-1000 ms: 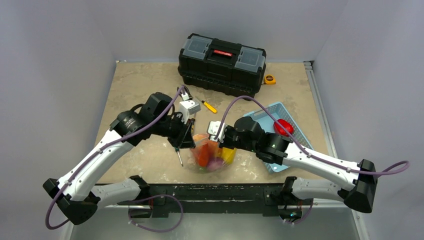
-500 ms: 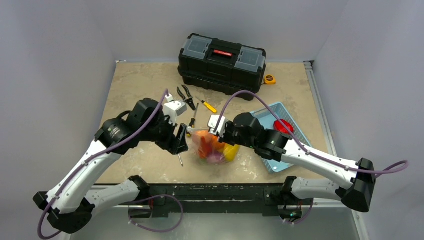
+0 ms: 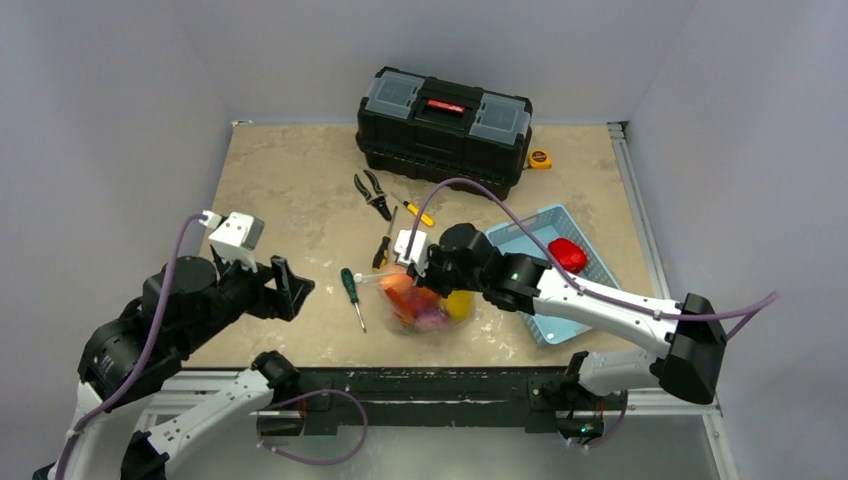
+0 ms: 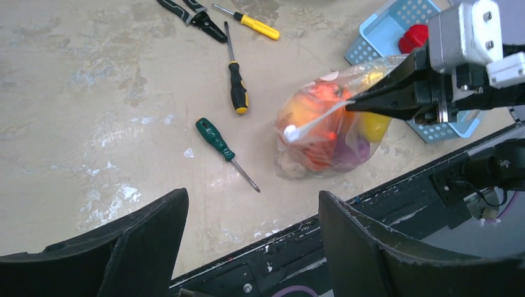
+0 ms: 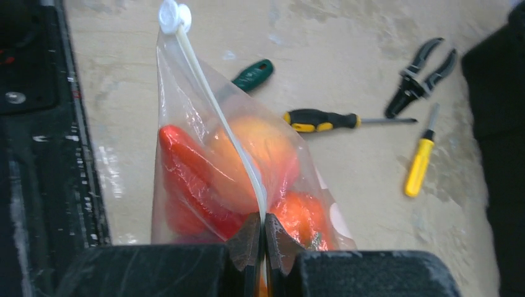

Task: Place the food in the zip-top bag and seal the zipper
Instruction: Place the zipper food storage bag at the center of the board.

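The zip-top bag rests on the table near the front edge, full of food in red, orange, peach, yellow and purple. My right gripper is shut on the zipper, a white strip that runs from its jaws up to a round end tab. The left wrist view shows the same bag with the right gripper pinching the strip at its right end. My left gripper stands open and holds nothing, well left of the bag, over the near-left part of the table.
A green screwdriver, a black-and-yellow one, a yellow one and pliers lie left of and behind the bag. A light blue basket holding a red object sits right. A black toolbox and tape measure stand at the back.
My left gripper opened, let go of the bag and drew back to the near left. The right gripper, still shut on the zipper, shifted the bag slightly left.
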`<state>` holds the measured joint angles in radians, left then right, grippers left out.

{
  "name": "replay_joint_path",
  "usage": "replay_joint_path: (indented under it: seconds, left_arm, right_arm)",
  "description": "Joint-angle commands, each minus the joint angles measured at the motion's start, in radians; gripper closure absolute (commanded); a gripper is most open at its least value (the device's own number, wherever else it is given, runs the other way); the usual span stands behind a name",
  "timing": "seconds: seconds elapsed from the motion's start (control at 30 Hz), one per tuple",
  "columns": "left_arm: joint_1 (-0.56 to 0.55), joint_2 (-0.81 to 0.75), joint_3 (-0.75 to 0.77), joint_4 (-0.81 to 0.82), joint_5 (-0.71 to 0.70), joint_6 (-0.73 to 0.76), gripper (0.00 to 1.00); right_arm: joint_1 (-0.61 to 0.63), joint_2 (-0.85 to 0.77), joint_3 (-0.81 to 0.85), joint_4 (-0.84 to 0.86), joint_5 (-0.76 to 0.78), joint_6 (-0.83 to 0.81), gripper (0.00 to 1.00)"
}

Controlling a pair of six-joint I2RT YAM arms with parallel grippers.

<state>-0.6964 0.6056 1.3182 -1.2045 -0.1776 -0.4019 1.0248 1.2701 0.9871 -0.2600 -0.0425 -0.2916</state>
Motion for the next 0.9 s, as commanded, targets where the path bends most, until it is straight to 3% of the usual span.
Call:
replay_joint_path:
  seconds: [0.0,0.13,0.33,0.4,0.53,0.67,0.87]
  left_arm:
    - [-0.003,-0.031,-0.008,0.024,-0.062,-0.023,0.24]
    - [-0.004,-0.045,-0.007,0.006,-0.093,-0.021,0.24]
    - [-0.004,-0.059,-0.023,0.023,-0.133,-0.018,0.24]
    - [-0.003,-0.062,-0.024,0.034,-0.139,-0.019,0.24]
    - [-0.003,-0.069,-0.023,0.039,-0.145,-0.021,0.24]
    - [-0.004,-0.073,-0.020,0.028,-0.145,-0.039,0.24]
    - [-0.004,-0.082,-0.007,-0.001,-0.128,-0.069,0.24]
  right_arm:
    - [0.085,0.010,0.066,0.066,-0.110,0.046,1.00]
    - [0.154,-0.037,0.056,0.049,-0.103,0.084,1.00]
    - [0.217,-0.113,0.124,0.033,-0.304,0.316,1.00]
    - [0.258,-0.128,0.151,0.026,-0.297,0.361,1.00]
    - [0.272,-0.179,0.102,0.066,-0.135,0.464,1.00]
    - [0.239,-0.109,0.073,0.011,0.170,0.489,1.00]
    - [0.040,0.091,-0.005,0.107,0.272,0.416,1.00]
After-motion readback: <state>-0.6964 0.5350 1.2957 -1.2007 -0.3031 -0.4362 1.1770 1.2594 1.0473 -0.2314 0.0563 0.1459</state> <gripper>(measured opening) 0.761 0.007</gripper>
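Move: The right gripper, shut on the zipper edge of the food bag, has the board's center about 4 cm ahead and some 18 cm below, the bagged food hanging about 12 cm beneath and 4 cm back. The green screwdriver lies roughly 14 cm left and 3 cm back, the black-yellow one some 8 cm ahead and 8 cm left, the blue basket around 25 cm right and 2 cm ahead. From the left gripper, the board's center is about 24 cm right, 13 cm ahead and well below. Keep the right gripper shut on the zipper edge and swing the bag: sweep back towards the base about 14 cm, rising as you go and drifting a little left, then reverse sharply forward some 10 cm and down, rolling the wrist. Ease the empty, open left gripper a couple of centimetres farther left, away from the bag. ##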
